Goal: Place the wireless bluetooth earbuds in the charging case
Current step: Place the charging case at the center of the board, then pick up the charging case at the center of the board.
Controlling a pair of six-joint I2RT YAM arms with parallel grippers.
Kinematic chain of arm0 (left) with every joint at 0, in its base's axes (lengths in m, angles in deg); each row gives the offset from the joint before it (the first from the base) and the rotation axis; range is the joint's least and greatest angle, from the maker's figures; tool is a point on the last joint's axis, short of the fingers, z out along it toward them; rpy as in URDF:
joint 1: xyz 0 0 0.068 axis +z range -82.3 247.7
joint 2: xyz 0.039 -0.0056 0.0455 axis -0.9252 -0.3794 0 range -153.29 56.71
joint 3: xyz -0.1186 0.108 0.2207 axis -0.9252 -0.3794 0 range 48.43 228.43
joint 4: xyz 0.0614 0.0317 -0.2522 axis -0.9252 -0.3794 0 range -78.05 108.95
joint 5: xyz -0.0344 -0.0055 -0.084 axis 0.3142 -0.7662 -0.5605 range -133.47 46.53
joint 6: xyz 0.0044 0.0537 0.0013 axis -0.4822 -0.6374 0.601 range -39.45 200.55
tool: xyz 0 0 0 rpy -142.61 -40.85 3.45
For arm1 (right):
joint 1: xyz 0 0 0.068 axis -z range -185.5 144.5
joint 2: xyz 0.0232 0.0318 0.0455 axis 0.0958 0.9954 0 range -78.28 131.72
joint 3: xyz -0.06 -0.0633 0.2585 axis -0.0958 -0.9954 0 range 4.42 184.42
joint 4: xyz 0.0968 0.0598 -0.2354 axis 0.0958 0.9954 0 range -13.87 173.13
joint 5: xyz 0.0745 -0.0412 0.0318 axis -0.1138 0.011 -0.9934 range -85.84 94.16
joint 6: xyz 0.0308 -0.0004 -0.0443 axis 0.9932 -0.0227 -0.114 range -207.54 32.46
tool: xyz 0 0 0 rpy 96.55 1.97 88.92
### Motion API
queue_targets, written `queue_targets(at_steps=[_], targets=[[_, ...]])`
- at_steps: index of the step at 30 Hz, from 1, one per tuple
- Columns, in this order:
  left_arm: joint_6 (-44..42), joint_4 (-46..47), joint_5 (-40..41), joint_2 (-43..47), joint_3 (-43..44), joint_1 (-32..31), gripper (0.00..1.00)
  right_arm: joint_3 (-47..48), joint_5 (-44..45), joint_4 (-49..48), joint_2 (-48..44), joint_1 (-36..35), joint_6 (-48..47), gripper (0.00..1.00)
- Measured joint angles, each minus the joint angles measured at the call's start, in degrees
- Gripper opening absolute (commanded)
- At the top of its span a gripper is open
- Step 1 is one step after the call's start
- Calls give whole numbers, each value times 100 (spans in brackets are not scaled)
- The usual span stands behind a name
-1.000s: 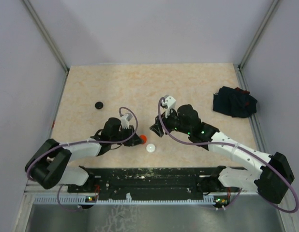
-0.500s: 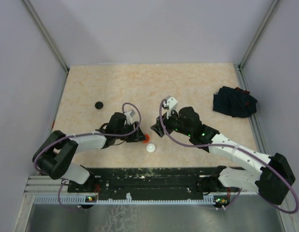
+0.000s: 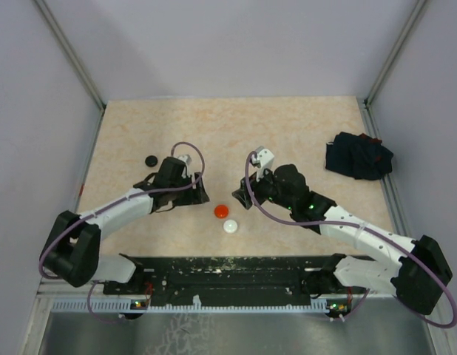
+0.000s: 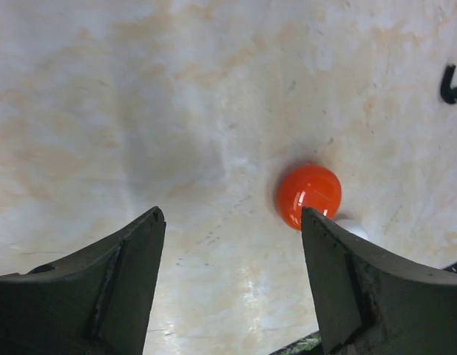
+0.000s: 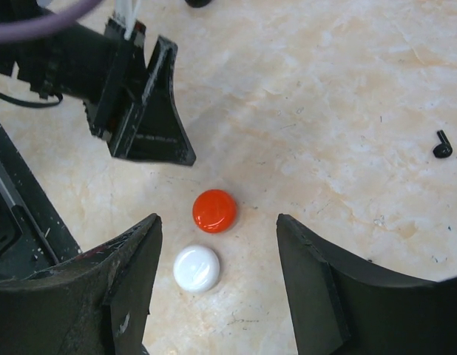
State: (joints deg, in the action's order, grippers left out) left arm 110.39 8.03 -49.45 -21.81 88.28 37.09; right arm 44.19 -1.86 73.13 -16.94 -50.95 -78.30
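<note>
One black earbud (image 5: pixel 441 146), tiny and comma-shaped, lies alone on the table; it also shows as the black earbud (image 4: pixel 450 85) at the upper right of the left wrist view. A glossy red disc (image 3: pixel 222 211) and a white disc (image 3: pixel 230 226) lie side by side between the arms. I cannot tell whether these discs are the charging case. My left gripper (image 3: pixel 200 195) is open and empty, just left of the red disc (image 4: pixel 310 196). My right gripper (image 5: pixel 218 220) hovers open above the red disc (image 5: pixel 214 211) and white disc (image 5: pixel 197 268), holding nothing.
A black disc (image 3: pixel 150 160) lies at the left of the table. A dark cloth bundle (image 3: pixel 358 155) sits at the far right by the wall. The left gripper's fingers (image 5: pixel 158 118) show close ahead in the right wrist view. The black base rail (image 3: pixel 228 270) runs along the near edge.
My left gripper opened, let go of the red disc and drew back up and to the left. The red disc stays beside the white one. The right arm barely moved.
</note>
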Motion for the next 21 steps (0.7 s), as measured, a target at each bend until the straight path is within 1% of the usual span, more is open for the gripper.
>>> queue_targets(at_steps=[3,10,11,13,17,21], targets=[[-260,-391,227,72,256,328,86,2,68,131,0,0,109,67],[-898,-911,767,4,909,1484,92,297,219,848,105,0,367,71],[-927,-940,839,-72,1047,1593,93,367,240,951,129,0,398,76],[-935,-946,1008,-328,1412,1808,93,437,310,1104,136,0,470,87],[-752,-957,1322,-1010,2065,2076,99,450,461,1331,107,-2,654,91],[-389,-1207,1641,-1707,2649,2181,94,446,914,1456,-184,0,841,92]])
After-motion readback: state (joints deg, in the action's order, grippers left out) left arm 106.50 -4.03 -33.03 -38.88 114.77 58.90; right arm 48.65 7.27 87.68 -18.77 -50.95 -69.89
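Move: The black charging case lies about 19 cm ahead of the left hand and 20 cm to its left, some 4 cm lower. The red case, already put down, is about 5 cm back and 6 cm to the left hand's right; the white one is roughly 11 cm back and 9 cm right. From the right hand the black case is some 27 cm ahead, 34 cm left and 16 cm down; a black earbud lies about 12 cm ahead and 6 cm right. Towards the black case the left hand sweeps forward and left at once, about 15 cm each way, rising some 5 cm and then starting to sink, while its wrist turns roughly 30 degrees counter-clockwise and its fingers open to nearly full. The right hand, still clear of the table, eases about 3 cm to its right, tips down slightly and opens wider. ##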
